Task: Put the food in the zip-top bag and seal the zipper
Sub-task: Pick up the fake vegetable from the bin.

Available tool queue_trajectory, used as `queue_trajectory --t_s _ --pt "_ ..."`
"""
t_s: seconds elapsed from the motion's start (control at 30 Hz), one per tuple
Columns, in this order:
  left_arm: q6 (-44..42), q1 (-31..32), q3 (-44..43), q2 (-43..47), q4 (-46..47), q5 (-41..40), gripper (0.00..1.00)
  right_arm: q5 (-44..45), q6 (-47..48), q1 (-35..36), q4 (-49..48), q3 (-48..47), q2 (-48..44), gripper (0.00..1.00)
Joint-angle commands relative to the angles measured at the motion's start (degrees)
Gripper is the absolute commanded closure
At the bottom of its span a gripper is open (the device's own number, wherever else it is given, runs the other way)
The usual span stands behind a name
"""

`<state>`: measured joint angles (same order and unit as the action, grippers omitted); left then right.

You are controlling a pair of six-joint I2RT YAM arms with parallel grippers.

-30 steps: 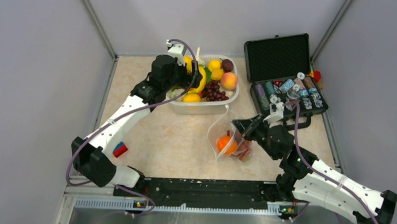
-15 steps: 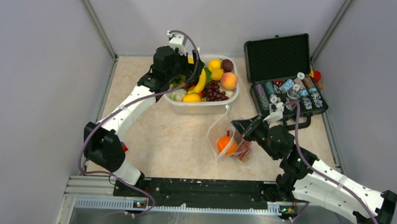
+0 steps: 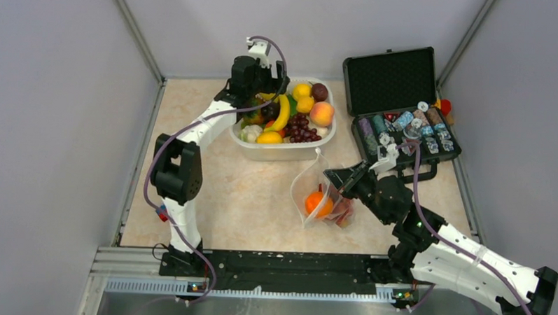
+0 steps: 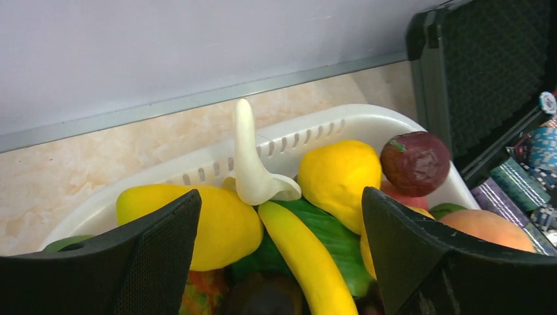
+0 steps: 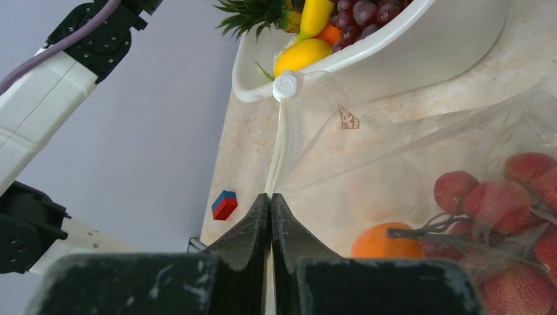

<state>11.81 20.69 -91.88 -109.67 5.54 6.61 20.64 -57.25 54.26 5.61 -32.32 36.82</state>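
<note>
My left gripper [image 3: 266, 85] [image 4: 282, 252] hangs open over the back left of the white tub [image 3: 283, 152]. A yellow banana [image 4: 309, 256] lies below the gap between its jaws, apart from both fingers. Around it lie a yellow fruit [image 4: 217, 220], a lemon [image 4: 341, 174], a dark purple fruit [image 4: 415, 163], a peach [image 3: 322, 114] and grapes [image 3: 303, 130]. The zip-top bag [image 3: 320, 190] lies in front of the tub, holding an orange [image 3: 319, 203] and lychees [image 5: 525, 170]. My right gripper [image 3: 331, 177] [image 5: 270, 197] is shut on the bag's zipper [image 5: 279, 144] strip.
An open black case [image 3: 404, 113] with blue-grey chips stands at the back right, close to the right arm. A small red and blue block [image 5: 224, 205] lies near the left wall. Grey walls close in the table on three sides.
The left arm has swung back and right, carrying its open gripper from the tub's left half to above the fruit at the back. The right arm and the bag have not moved.
</note>
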Motion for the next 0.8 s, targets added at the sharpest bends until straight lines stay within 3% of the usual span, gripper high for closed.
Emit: queue_trajectory --t_s 0.0,0.13,0.27,0.53,0.73,0.77 --pt "-0.96 -1.09 -6.01 -2.92 3.17 0.98 0.11 -0.15 -0.39 0.24 -1.12 -1.79 0.05 1.00" --pt "-0.97 -1.67 -11.74 -6.96 -0.59 4.62 0.17 0.15 -0.69 0.26 -0.85 -1.66 0.06 1.00" --pt "-1.39 -1.79 -15.78 -10.12 -4.48 1.62 0.22 0.22 -0.92 0.24 -0.99 -1.67 0.13 1.00" --pt "-1.47 -2.41 -20.45 -15.18 -8.64 4.02 0.26 -0.27 -1.28 0.27 -0.33 -1.89 0.09 1.00" --pt "-0.76 -2.41 -20.19 -15.88 -9.09 5.39 0.39 -0.59 -1.27 0.24 -0.10 -2.06 -0.01 1.00" --pt "-0.74 -2.41 -20.35 -15.66 -9.66 5.61 0.46 -0.60 -1.29 0.30 -0.14 -2.05 0.01 1.00"
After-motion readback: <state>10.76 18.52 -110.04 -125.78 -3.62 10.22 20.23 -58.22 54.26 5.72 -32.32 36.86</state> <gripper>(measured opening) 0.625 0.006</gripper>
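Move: The white long-necked fake vegetable stands in the bin about 9 cm ahead of the left gripper, 2 cm to its right and 7 cm below. The yellow mango lies some 5 cm to the vegetable's left and 3 cm nearer; the yellow lemon about 7 cm to its right, also 3 cm nearer. The banana is roughly 8 cm back from it, 1 cm farther right. From the right gripper the vegetable is around 38 cm ahead and 14 cm left. Bring the left gripper forward about 5 cm over the bin towards the white vegetable, keeping near one height after a slight early dip. Then sink some 5 cm, tipping the fingers down a little, and narrow them from nearly wide open to about two thirds, one on each side of the neck, without clamping it yet. ##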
